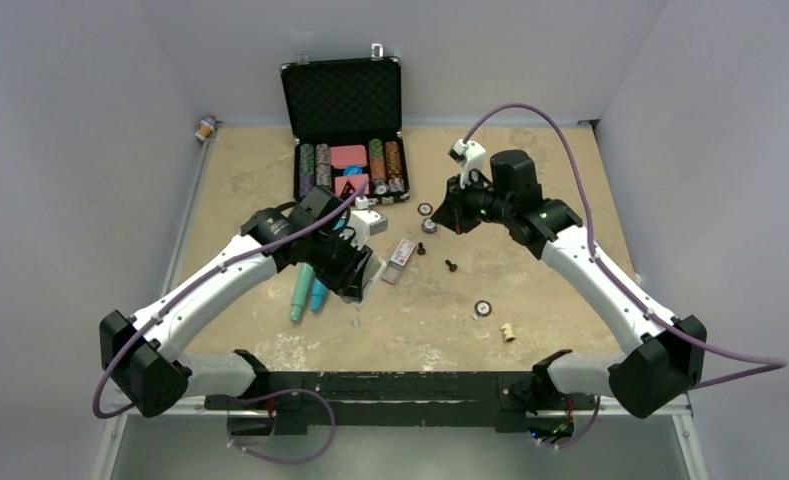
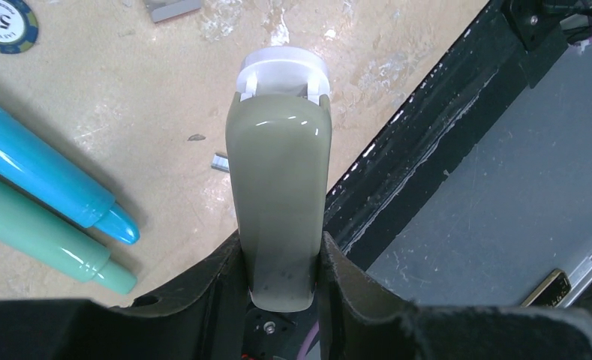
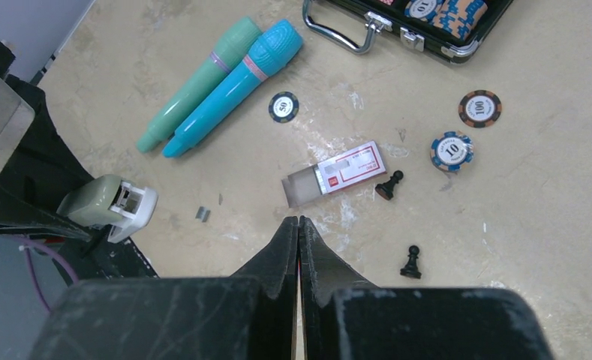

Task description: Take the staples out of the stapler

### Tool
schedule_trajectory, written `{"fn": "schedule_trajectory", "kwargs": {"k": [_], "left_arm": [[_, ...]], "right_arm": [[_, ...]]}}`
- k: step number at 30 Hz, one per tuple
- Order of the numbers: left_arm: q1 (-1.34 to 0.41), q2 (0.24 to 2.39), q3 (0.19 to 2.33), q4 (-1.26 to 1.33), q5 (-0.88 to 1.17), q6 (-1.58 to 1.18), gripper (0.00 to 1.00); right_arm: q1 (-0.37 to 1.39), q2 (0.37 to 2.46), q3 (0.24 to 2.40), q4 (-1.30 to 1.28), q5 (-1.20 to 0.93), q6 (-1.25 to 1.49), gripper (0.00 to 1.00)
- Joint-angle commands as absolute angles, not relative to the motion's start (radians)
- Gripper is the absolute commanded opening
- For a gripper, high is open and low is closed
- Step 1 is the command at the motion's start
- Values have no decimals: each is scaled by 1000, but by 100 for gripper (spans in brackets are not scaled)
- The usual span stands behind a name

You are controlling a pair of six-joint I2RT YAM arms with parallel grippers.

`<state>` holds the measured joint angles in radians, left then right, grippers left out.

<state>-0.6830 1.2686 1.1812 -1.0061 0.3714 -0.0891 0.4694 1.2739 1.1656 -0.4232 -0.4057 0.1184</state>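
My left gripper [image 2: 281, 244] is shut on the grey-green stapler [image 2: 281, 180], whose white end points toward the table's right side. The stapler also shows in the right wrist view [image 3: 109, 202] and in the top view [image 1: 370, 270], held well above the table. The staples [image 2: 219, 160], a tiny silver strip, lie on the table just left of the stapler; they also show in the right wrist view [image 3: 202, 214] and the top view [image 1: 354, 322]. My right gripper [image 3: 299, 221] is shut and empty, hovering above the table right of the middle [image 1: 440, 215].
Two teal and blue markers [image 3: 217, 82] lie left of the stapler. A staple box [image 3: 336, 172], two black pawns [image 3: 389, 185], loose poker chips [image 3: 451, 151] and an open chip case [image 1: 342, 130] lie beyond. The black table-edge rail [image 2: 398, 165] runs beside the stapler.
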Motion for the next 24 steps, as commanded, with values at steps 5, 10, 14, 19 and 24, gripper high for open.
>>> {"fn": "schedule_trajectory", "kwargs": {"k": [5,10,14,19,24], "left_arm": [[-683,1277,1272,-1023,328,-188,0],[-683,1282,1275,-1038,335,-214,0],[-683,1276,1311,-1064,382,-197,0],[-683,1280,1362,-1096,518,-137,0],[-684,1324,1426,-1134,677,-116,0]], "right_arm": [[469,1188,1144,-428,-385,262,0],[470,1121,1066,-416,-433,295,0],[469,1094,1034,-387,-656,271,32],[470,1069,1046,-358,-817,238,71],[470,1108,1083,-353,-912,203,74]]}}
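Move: The left hand already holds the grey-green stapler, its middle about 2 cm ahead and 3 cm right of the fingers. From the shut right hand the stapler lies about 12 cm back, 11 cm left and 7 cm lower. Down on the table, the small staple box lies about level with the right hand and 6 cm to its left, and the loose staple strip about 13 cm back and 15 cm left. Right hand draws back about 9 cm towards the stapler, fingers opening wide, while the left lifts it 5 cm. ##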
